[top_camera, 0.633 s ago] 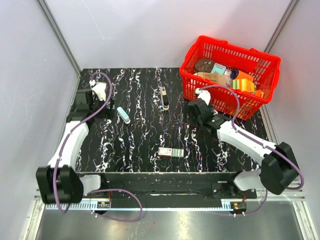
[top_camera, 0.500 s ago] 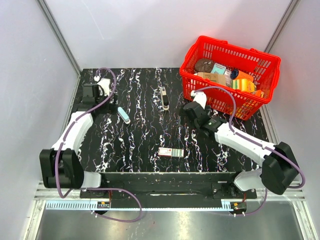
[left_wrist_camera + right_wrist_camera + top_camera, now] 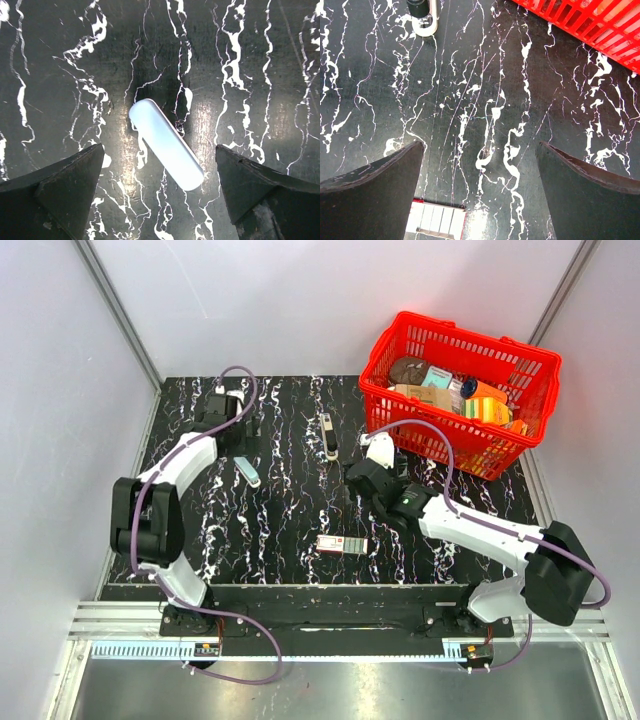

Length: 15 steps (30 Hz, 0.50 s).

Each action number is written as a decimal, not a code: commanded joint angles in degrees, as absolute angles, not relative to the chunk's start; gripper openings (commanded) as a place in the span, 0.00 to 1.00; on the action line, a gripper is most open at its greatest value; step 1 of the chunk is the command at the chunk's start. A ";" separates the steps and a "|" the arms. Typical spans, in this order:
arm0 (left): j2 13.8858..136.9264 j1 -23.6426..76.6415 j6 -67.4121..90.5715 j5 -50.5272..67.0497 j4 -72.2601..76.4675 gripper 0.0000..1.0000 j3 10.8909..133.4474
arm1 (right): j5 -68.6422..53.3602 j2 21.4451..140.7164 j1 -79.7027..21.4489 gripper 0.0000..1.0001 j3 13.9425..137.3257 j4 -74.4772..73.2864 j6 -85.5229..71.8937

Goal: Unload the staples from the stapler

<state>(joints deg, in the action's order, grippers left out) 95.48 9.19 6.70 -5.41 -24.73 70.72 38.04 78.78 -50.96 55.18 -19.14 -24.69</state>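
The stapler [image 3: 248, 470] is a small light-blue oblong lying flat on the black marbled table at the left. In the left wrist view it [image 3: 166, 145] lies at a slant between the two fingers, apart from both. My left gripper [image 3: 237, 445] is open above it, with nothing in it [image 3: 159, 146]. My right gripper [image 3: 356, 480] is open and empty over bare table near the middle [image 3: 480, 142], well right of the stapler.
A slim black-and-silver object [image 3: 327, 435] lies at the table's middle back, its end in the right wrist view [image 3: 422, 15]. A red-and-white box [image 3: 341, 544] lies near the front middle [image 3: 437, 220]. A red basket [image 3: 388, 408] with several items stands at the back right [image 3: 590, 20].
My left gripper has swung right from the table's left edge to above the stapler. My right gripper has moved left, away from the basket, toward the table's middle.
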 commanded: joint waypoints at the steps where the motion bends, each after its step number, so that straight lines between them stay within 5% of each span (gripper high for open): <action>1: 99.92 10.46 11.51 -8.96 -26.54 0.99 74.35 | 40.87 76.21 -52.29 0.99 55.20 -16.79 -23.56; 9: 104.50 10.64 13.27 -8.17 -26.72 0.91 74.53 | 40.08 73.39 -52.56 0.99 53.17 -16.61 -23.64; 15: 106.26 10.90 12.92 -7.56 -25.31 0.65 73.92 | 39.02 74.18 -52.73 0.97 53.09 -16.35 -23.99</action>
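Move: The pale-blue stapler lies almost straight under the open left hand, about 8 cm down, roughly 1 cm nearer the base and 1 cm to the right. On the table, the black-and-white tool is some 9 cm ahead of the left hand and 21 cm to its right; the red-and-white pack is about 18 cm back and 23 cm right. From the right hand, the pale-blue stapler is about 10 cm ahead, 30 cm left and 12 cm below. No grip is clear yet: the left hand sinks about 6 cm, almost straight down onto the pale-blue stapler, quickly at first and then easing off. The wrist tips some 10 degrees steeper, and late in the descent the wide-open fingers begin to close on either side of the stapler, by roughly a quarter of their opening. ##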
